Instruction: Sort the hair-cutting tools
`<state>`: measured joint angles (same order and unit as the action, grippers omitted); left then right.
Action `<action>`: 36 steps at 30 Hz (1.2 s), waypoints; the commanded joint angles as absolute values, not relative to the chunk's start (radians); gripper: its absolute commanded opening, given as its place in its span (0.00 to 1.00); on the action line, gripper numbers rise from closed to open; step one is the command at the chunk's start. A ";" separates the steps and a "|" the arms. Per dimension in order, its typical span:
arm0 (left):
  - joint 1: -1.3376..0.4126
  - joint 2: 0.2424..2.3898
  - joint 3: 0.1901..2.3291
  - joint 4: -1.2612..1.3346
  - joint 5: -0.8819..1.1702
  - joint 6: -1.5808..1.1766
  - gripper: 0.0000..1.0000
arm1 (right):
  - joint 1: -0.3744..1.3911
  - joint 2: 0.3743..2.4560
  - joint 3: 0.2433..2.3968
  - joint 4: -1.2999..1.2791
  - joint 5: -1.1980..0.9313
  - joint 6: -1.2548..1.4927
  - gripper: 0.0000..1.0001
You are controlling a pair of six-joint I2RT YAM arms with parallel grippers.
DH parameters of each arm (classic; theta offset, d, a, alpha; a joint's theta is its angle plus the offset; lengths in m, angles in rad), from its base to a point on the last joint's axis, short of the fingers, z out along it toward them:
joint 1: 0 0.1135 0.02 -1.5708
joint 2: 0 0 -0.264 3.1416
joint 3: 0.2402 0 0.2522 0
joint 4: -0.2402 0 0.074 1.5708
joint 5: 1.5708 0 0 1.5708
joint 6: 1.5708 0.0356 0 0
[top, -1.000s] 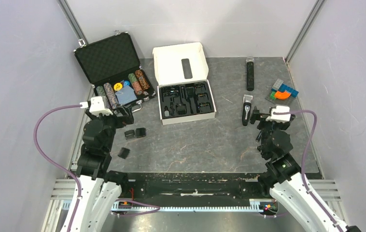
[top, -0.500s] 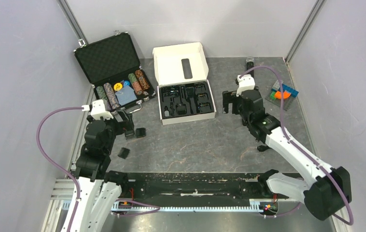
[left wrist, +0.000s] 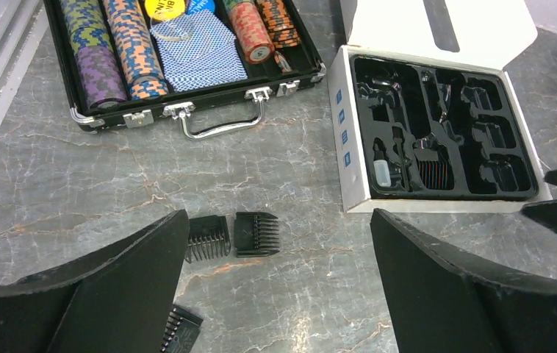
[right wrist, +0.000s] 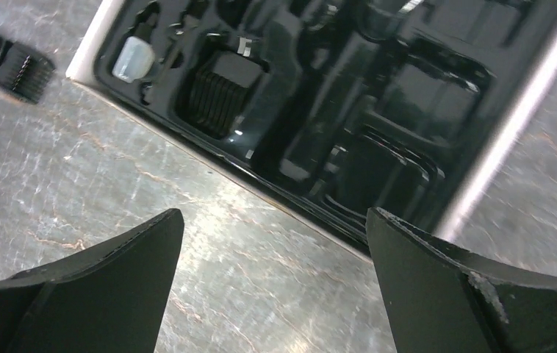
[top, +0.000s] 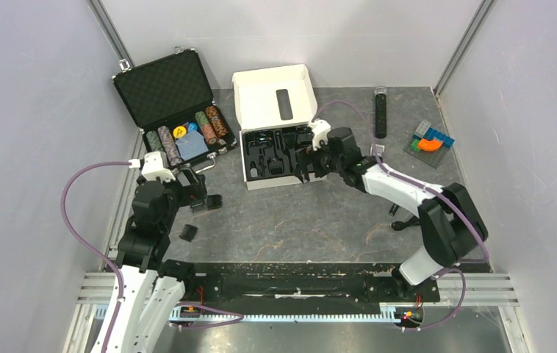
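Note:
Two black comb attachments [left wrist: 208, 238] [left wrist: 256, 234] lie side by side on the table, and a third [left wrist: 180, 331] lies nearer, half behind my left finger. My left gripper [left wrist: 277, 213] hovers open high above and behind them, holding nothing. From above the pair shows at the comb attachments [top: 206, 202] and the single one [top: 188, 232]. My right gripper [right wrist: 273, 213] stands open and empty over the front edge of the white box [right wrist: 481, 169], whose black moulded tray holds several parts. The right arm covers the clipper except for a pale end [top: 378, 150].
An open black case [top: 165, 92] with stacks of colourful chips stands at the back left. A thin black stick with a clear tip [top: 381, 114] lies at the back right, beside colourful blocks [top: 430, 140]. The white box [top: 283, 181] has its lid up.
My right arm has swung left from the right side of the table and now reaches over the box's front edge. The left gripper has barely shifted above the combs.

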<state>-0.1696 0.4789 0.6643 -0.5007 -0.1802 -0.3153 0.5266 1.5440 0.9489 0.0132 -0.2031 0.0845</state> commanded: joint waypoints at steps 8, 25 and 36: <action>-0.163 0.548 0.669 -0.469 -0.142 -0.374 1.00 | 0.618 1.782 1.176 0.002 -0.321 -0.021 0.98; -0.137 0.586 0.665 -0.460 -0.111 -0.385 1.00 | 0.671 1.686 0.983 -0.172 -0.509 -0.067 0.98; -0.134 0.594 0.664 -0.462 -0.114 -0.389 1.00 | 0.692 1.522 0.831 -0.232 -0.537 -0.074 0.98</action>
<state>-0.1406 0.5884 0.6643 -0.4992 -0.1242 -0.3305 0.6827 1.5848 0.8688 -0.1654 -0.4988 -0.0719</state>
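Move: The box of clipper parts is the right hand's target: its middle lies roughly 8 cm ahead, 7 cm to the left and 8 cm below, with its near wall almost under the hand. The two comb guards lie about 29 cm left and 7 cm back, and the silver-black clipper some 21 cm right and 3 cm ahead, both about 10 cm down. From the left hand the box's middle is about 17 cm ahead, 22 cm right and 19 cm below. Right hand hooks the box by its near wall, its forward finger coming down inside the tray and the other staying outside: it first goes about 7 cm left while sinking, then draws back some 13 cm, easing right and a little lower, dragging the box. The wrist turns nearly 30 degrees counter-clockwise, fingers still wide open. The empty left hand just sinks a couple of centimetres. ##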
